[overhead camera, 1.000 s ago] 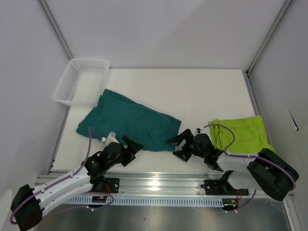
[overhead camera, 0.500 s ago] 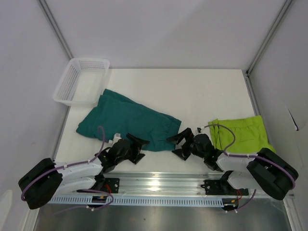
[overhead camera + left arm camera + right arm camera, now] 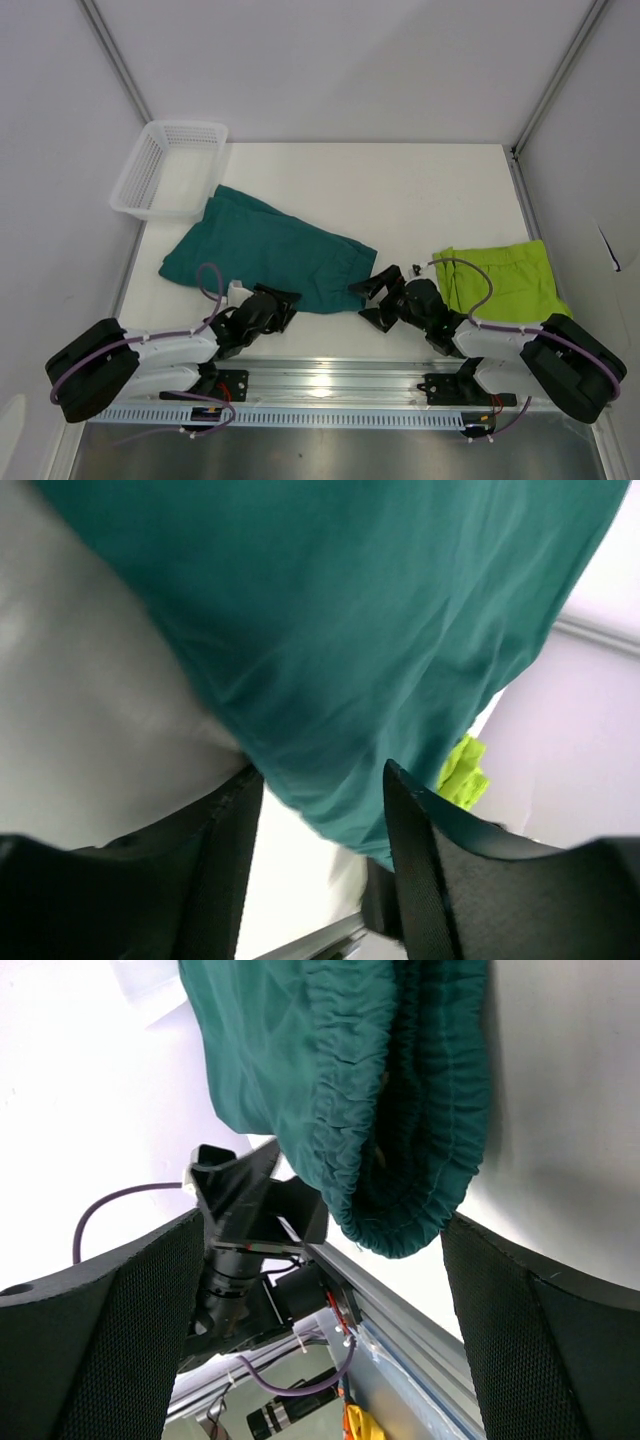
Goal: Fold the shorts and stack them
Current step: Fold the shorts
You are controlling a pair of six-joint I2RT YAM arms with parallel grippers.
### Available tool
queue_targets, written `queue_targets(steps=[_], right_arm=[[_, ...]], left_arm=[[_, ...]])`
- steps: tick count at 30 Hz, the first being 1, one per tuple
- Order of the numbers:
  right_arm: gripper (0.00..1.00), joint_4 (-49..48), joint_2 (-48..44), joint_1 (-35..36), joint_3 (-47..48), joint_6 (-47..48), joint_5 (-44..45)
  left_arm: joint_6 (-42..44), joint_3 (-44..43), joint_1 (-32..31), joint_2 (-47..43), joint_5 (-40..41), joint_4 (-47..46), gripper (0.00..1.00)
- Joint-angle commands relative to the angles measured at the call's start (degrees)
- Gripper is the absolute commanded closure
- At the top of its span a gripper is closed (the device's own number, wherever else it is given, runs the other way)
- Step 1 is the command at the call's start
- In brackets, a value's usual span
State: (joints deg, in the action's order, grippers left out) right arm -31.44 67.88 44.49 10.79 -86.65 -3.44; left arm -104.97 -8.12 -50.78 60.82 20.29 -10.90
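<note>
The dark teal shorts (image 3: 265, 250) lie spread on the white table, left of centre. The lime green shorts (image 3: 505, 280) lie flat at the right, and a bit of them shows in the left wrist view (image 3: 462, 775). My left gripper (image 3: 283, 303) sits low at the teal shorts' near hem. Its jaws are half-narrowed and still apart, with the hem (image 3: 330, 780) running between the fingers (image 3: 420, 870). My right gripper (image 3: 368, 300) stands wide open at the teal shorts' right end. The gathered waistband (image 3: 400, 1160) hangs between its fingertips, untouched.
A white mesh basket (image 3: 165, 168) stands at the back left, touching the teal shorts' far corner. The metal rail (image 3: 330, 378) with both arm bases runs along the near edge. White walls close in the table on three sides.
My left arm has dropped low and reached forward to the teal shorts' near hem, and its jaws have narrowed from wide open. The right arm has barely moved.
</note>
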Motion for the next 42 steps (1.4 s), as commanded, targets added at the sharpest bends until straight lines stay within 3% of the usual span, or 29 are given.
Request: queue_targets(steps=[1,4,6,7,9,10,16,30,42], right_arm=[[0.02,-3.2,1.3,0.4,-1.5,-0.9,1.2],[0.02,-3.8,1.3,0.8,-2.1,-1.2,1.6],[0.02,-3.7,0.9,1.0,-2.3,-1.4,1.8],[0.02,-3.5,0.9,1.1,-2.3,-1.5,1.9],[0.02,-3.4,0.4,1.3,-2.6,-1.5,2.0],[0.02,-3.3,0.3,1.4,-2.6,-1.5,2.1],[0.01,-4.5,2.6,1.7,-2.9,-1.8,1.8],[0.04,-24.5,22.6,0.0,-1.9,-3.1,-1.2],[0.04,-21.5,25.8,-2.2,1.3,3.6,-0.7]], left_arm=[[-1.4,-0.5,-0.7,4.0,4.1,1.2,0.43],[-1.7,-1.3,-0.8,7.6,3.8,-0.8,0.41],[-2.1,-1.9,-0.8,9.4,3.7,-1.7,0.51],[-2.2,-1.7,-0.8,11.1,3.8,-3.0,0.6],[-2.1,-1.3,-0.8,12.5,3.8,-4.8,0.92],[-2.0,-0.8,-0.8,12.9,3.7,-6.0,1.0],[0.0,-1.6,-1.2,11.2,4.4,-2.7,1.0],[1.9,0.6,-2.4,-0.7,4.1,3.8,1.0],[3.3,3.6,-2.4,-6.6,2.3,4.5,1.0]])
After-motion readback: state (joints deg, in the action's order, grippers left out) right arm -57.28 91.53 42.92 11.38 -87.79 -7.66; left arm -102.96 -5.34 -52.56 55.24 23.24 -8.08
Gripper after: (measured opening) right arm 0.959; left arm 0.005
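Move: The near hem of the teal shorts runs about 1 cm ahead, 1 cm to the right and 1 to 2 cm below the left hand. Their near right waistband corner is some 17 cm to that hand's right, level fore and aft. For the right hand that corner lies only about 1 cm ahead, 1 cm left and roughly 3 cm below; the green shorts lie some 36 cm to its right, 5 cm farther out. The left fingers, half open, dip forward a little over the near hem, shut and pinch it, then tow it back and left about 2 cm each way, rising slightly. Meanwhile the wide-open right hand sinks some 2.5 cm, easing back first, then slides left and forward a couple of centimetres around the waistband corner without closing. ##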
